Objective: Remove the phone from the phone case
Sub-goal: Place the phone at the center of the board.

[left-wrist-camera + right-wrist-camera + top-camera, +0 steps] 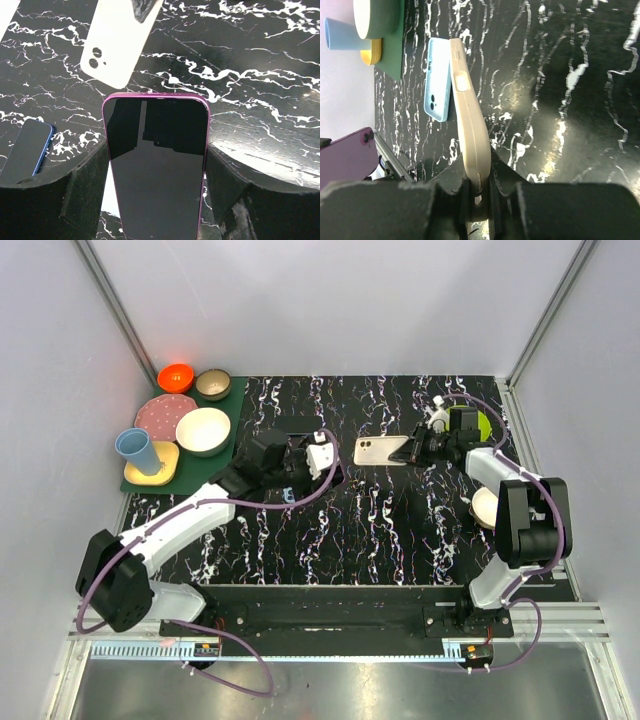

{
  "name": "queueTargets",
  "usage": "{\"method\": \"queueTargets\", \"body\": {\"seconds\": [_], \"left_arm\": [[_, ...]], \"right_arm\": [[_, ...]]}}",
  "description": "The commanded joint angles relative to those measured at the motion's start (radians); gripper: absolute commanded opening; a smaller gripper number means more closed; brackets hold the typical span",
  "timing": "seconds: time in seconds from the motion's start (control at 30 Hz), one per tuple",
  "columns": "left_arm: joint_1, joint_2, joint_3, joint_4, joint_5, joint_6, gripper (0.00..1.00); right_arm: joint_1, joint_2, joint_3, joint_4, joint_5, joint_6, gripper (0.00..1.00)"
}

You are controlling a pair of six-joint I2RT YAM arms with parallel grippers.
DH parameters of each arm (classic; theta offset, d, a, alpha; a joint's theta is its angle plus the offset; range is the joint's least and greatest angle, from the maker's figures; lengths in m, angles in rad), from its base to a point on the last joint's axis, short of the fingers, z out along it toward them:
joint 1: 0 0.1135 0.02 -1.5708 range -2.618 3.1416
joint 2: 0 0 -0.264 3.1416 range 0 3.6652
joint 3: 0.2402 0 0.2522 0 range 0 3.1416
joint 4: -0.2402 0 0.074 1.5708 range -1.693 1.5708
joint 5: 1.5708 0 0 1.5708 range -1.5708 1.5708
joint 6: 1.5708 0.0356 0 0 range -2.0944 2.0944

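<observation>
The phone (157, 165) is purple with a dark screen and stands between the fingers (50, 195) of my left gripper (156, 167), which is shut on its long edges. Its purple back (345, 150) shows at the left of the right wrist view, raised off the table. The phone case (378, 450) is cream-white and bare, with camera holes (95, 57). My right gripper (413, 450) is shut on one end of it, edge-on (470, 125) in its own view. Phone and case are apart, with the left gripper (300, 465) left of the case.
A blue-edged phone (300, 425) lies flat on the black marbled table behind the left gripper. A green mat (235, 390) at the back left carries bowls, a plate and a blue cup (138, 450). A yellow-green object (470, 423) and a white bowl (485, 505) sit at the right.
</observation>
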Motion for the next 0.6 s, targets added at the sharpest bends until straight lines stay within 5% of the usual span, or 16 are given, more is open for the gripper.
{"method": "queueTargets", "body": {"seconds": [0.0,0.3,0.57], "left_arm": [[0.006,0.048,0.109,0.017,-0.064,0.047,0.00],[0.004,0.251,0.302,-0.068,-0.071,0.229,0.00],[0.001,0.582,0.688,-0.172,-0.082,0.311,0.00]], "right_arm": [[-0.053,-0.046,0.042,-0.076,0.028,-0.061,0.00],[-0.265,-0.195,0.036,-0.153,0.042,-0.136,0.00],[-0.406,-0.380,-0.013,-0.168,0.057,-0.166,0.00]]}}
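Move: The left hand already holds the bare phone some 18 cm above the board; the open marble it is being carried to lies about 17 cm ahead and 9 cm right of it. From that hand the first phone lies 20 cm ahead, 9 cm left; the blue case 3 cm ahead, 9 cm left. The right hand holds the cream case; the green plate is 11 cm ahead and 19 cm right of it, the cream bowl 15 cm back and 27 cm right. The left hand carries the phone, still pinched by its long edges, forward about 10 cm and with gathering speed some 6 cm to the right, over the board towards the open marble to the right of the first phone, staying nearly level while the phone's far end tips about 10 degrees further down. The right hand, fingers still clamped on the cream case, swings away to the right towards the green plate, dipping slightly before it climbs, and turns clockwise some 20 degrees as its fingers tip up a little. ##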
